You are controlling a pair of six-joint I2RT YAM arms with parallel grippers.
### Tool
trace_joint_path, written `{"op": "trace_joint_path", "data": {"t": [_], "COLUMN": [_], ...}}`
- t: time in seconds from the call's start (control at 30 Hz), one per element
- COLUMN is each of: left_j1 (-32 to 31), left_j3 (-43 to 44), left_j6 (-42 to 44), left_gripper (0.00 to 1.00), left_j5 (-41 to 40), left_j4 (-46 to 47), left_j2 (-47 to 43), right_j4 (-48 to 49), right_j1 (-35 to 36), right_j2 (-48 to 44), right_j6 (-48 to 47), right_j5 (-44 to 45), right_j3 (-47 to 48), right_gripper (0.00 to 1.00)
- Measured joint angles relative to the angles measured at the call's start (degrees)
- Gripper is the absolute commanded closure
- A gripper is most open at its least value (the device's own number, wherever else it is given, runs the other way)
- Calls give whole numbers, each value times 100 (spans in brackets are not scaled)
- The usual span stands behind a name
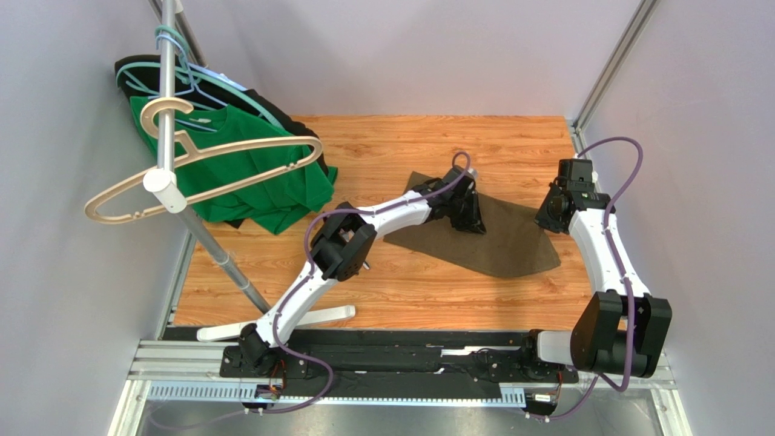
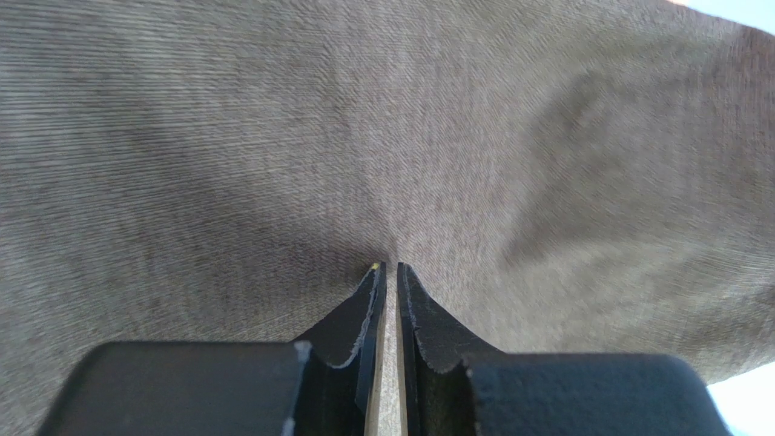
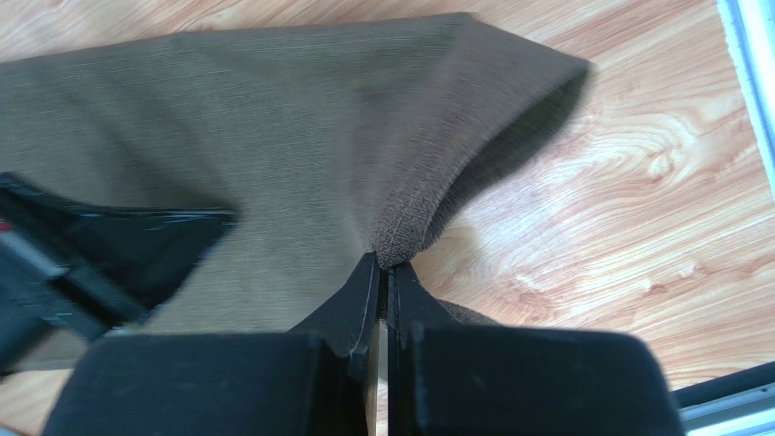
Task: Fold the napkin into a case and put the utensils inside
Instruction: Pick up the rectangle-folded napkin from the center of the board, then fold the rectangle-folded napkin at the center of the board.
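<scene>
The olive-brown napkin (image 1: 509, 238) lies as a broad flat sheet on the wooden table, not as a narrow case. My left gripper (image 1: 470, 216) is down on its far middle part. In the left wrist view the left gripper (image 2: 388, 269) is almost shut above the flat napkin (image 2: 273, 136), with cloth showing between the fingers. My right gripper (image 1: 549, 218) is at the napkin's right edge. Up close, the right gripper (image 3: 386, 263) is shut on a raised fold of the napkin (image 3: 273, 136). The utensils are mostly hidden under my left arm.
A green shirt (image 1: 255, 177) and a black garment (image 1: 273, 109) lie at the far left under a metal pole (image 1: 168, 100) with hangers (image 1: 196, 168). A white bar (image 1: 318, 315) lies near the left arm's base. A metal rail (image 1: 578, 136) borders the table's right side.
</scene>
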Motion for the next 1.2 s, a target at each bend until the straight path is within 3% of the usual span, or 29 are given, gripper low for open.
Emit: {"op": "trace_joint_path", "data": {"t": [0.27, 0.43, 0.73, 0.9, 1.2], "left_j1": [-612, -702, -151, 308, 516], "left_j3": [905, 957, -673, -2006, -2682], "left_j6": [-291, 96, 1659, 2286, 2782], "left_gripper": [83, 82, 85, 87, 88], "left_j5": [155, 144, -424, -997, -1493], "left_j4": [-9, -302, -1668, -1827, -1963], "left_j2": [592, 538, -1467, -2752, -2553], "right_j4": [-42, -52, -33, -33, -35], "right_j1": [17, 50, 262, 380, 518], "right_j2": [-2, -9, -42, -44, -68], "right_j6": [11, 26, -11, -48, -114], "right_j5": [-686, -997, -1231, -1248, -1239], "right_j3": [17, 55, 50, 50, 50], "right_gripper": [100, 100, 100, 100, 100]}}
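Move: The left hand's almost shut fingers are down on the napkin's middle, with its left end about 20 cm to the left and 6 cm farther out. The knife and fork lie roughly 33 cm left of this hand and 6 cm nearer the base. The right hand holds the right end pinched and raised; from this hand the napkin's middle is some 15 cm left, about level fore and aft, and 11 cm below. Back and right first, about 6 cm each way, the left hand drags its fingertips over the board with the napkin under them, then swings left some 25 cm in an arc up to 7 cm high and comes down by the napkin's left edge, fingers tipping about 30 degrees steeper. The right hand, still pinching the raised end, drifts about 6 cm left, rolling slightly and turning counter-clockwise. ##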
